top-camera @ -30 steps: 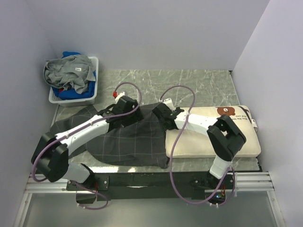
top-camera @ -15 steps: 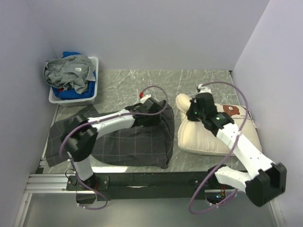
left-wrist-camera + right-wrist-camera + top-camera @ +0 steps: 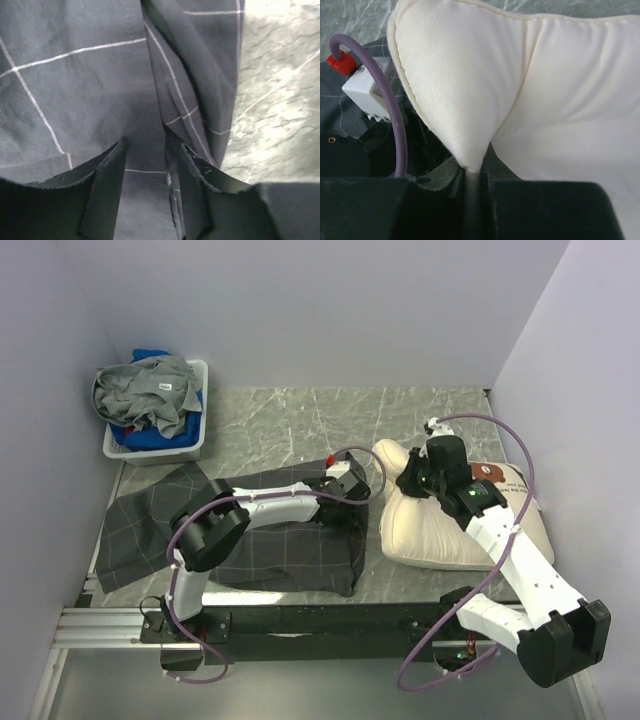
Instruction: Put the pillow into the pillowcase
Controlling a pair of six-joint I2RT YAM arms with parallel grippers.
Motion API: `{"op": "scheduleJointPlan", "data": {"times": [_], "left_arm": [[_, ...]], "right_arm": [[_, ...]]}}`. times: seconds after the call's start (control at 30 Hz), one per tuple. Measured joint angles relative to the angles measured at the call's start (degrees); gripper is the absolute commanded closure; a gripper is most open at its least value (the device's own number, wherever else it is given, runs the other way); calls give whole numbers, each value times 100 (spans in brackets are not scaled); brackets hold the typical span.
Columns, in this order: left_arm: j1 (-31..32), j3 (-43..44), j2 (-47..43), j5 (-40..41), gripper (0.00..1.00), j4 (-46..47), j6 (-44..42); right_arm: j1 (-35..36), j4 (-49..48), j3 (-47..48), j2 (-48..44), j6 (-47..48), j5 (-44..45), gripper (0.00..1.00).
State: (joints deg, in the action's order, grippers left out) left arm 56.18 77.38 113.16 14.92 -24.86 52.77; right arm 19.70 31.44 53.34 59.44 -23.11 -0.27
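Observation:
The cream-white pillow (image 3: 445, 535) lies on the right of the table, its left end bunched and lifted. My right gripper (image 3: 408, 480) is shut on that end; in the right wrist view a pinch of the pillow (image 3: 560, 100) runs down between the closed fingers of the gripper (image 3: 471, 167). The dark grid-lined pillowcase (image 3: 280, 555) lies flat left of the pillow. My left gripper (image 3: 355, 485) rests on the middle of its right edge. In the left wrist view the gripper (image 3: 145, 145) is open, with a fold of the pillowcase (image 3: 75, 90) between the fingers.
A white basket (image 3: 190, 450) heaped with grey and blue clothes stands at the back left. Marble tabletop (image 3: 300, 420) shows behind the cloth. Walls close in on the left, back and right. The two grippers are a hand's width apart.
My right arm shut on the pillow's left end and bunched it up. My left arm slid right along the pillowcase to its right edge, its jaws narrowing.

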Motion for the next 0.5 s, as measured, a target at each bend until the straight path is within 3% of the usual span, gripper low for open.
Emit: {"op": "scheduleJointPlan", "data": {"times": [0.2, 0.43, 0.5], "left_arm": [[11, 22, 35, 107, 59, -15, 35], [13, 9, 35, 153, 76, -11, 96], [11, 9, 35, 153, 77, -4, 94]], "right_arm": [[-76, -11, -17, -42, 2, -114, 100], [-122, -79, -105, -46, 2, -247, 100], [-125, -94, -131, -46, 2, -280, 100]]}}
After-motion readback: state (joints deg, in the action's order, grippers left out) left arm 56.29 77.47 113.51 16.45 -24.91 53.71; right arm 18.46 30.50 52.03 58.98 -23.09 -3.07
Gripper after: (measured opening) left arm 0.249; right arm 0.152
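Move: The edge of the pillowcase's mouth, its upper layer, lies right under my left fingers, about 1 cm to the right and 1 cm below. The folded under-layer is some 3 cm right, 1 cm ahead and 2 cm below. The pillow's middle is about 27 cm right of my left hand, 1 cm back and 4 cm higher. From my right hand, holding the pillow's raised corner, that mouth edge is about 12 cm left, 2 cm back and 17 cm below; the pillow's middle is 15 cm right, 5 cm back and 13 cm below. I close my left fingers from about half open to a quarter, pinching the upper layer of the pillowcase at its mouth; that hand otherwise stays in place, still pointing down and a bit forward. My right hand stays up where it is and keeps its grip on the pillow's corner. ##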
